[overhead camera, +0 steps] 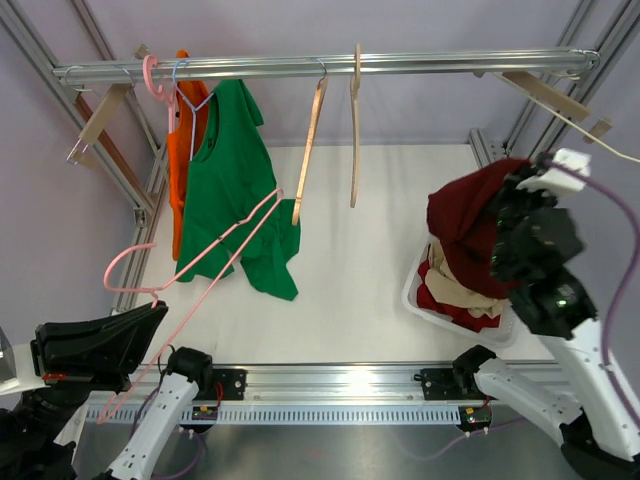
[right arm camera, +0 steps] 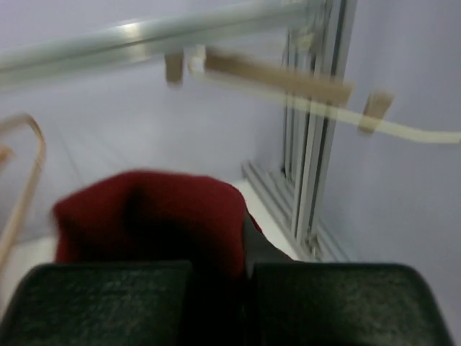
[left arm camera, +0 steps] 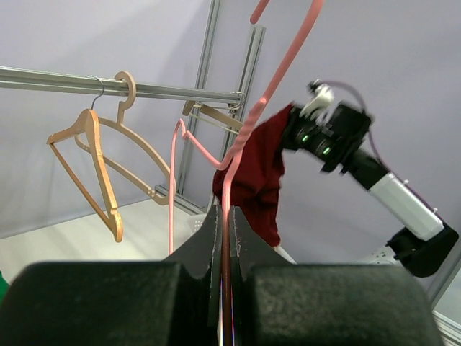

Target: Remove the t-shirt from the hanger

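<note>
My left gripper (left arm camera: 229,216) is shut on a bare pink hanger (overhead camera: 200,258), held low at the near left; its wire runs up between my fingers in the left wrist view (left arm camera: 238,155). My right gripper (overhead camera: 508,195) is shut on a dark red t-shirt (overhead camera: 465,225) and holds it up above the white basket (overhead camera: 415,300) at the right. The shirt drapes over my right fingers in the right wrist view (right arm camera: 155,213) and also shows in the left wrist view (left arm camera: 259,173).
A green shirt (overhead camera: 235,185) and an orange garment (overhead camera: 178,170) hang on hangers at the left of the metal rail (overhead camera: 320,66). Two bare wooden hangers (overhead camera: 330,140) hang mid-rail. The basket holds red and cream clothes (overhead camera: 455,295).
</note>
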Controlling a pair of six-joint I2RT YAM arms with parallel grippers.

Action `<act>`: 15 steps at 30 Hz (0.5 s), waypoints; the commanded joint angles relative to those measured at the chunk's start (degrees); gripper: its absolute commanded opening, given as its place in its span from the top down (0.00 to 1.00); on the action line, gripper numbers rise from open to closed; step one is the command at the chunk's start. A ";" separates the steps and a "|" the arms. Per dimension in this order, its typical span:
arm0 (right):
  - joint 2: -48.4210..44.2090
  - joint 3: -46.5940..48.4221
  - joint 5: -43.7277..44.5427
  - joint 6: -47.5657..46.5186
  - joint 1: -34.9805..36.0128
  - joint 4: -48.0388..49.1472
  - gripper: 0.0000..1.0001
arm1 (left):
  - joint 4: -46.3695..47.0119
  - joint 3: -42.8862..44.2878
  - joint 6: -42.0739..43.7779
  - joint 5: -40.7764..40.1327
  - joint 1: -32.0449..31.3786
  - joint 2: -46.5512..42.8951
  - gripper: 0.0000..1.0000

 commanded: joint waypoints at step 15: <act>-9.99 -44.54 5.97 72.98 -15.73 -21.74 1.00 | 1.92 -2.66 2.64 -4.41 -0.23 5.99 1.00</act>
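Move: Under the right hand, which still holds the dark red t-shirt, the basket's middle lies about 43 cm down, 5 cm ahead and 6 cm to the right. In the basket, the tan t-shirt lies roughly 3 cm ahead and 5 cm to the right of the hand, and the bright red t-shirt about level with it fore and aft and 2 cm right. From the left hand, the basket is some 31 cm ahead, 57 cm right and 45 cm below. Plunging fast with the dark red t-shirt still pinched, the right hand drops about 31 cm into the basket area, easing slightly ahead first, then back and some 4 cm to the right. Its wrist rolls left side up and turns clockwise as the fingers tip some 30 degrees downward, staying closed. The left hand keeps its hold on the pink hanger and carries it nearly 3 cm forward, towards the rail. ##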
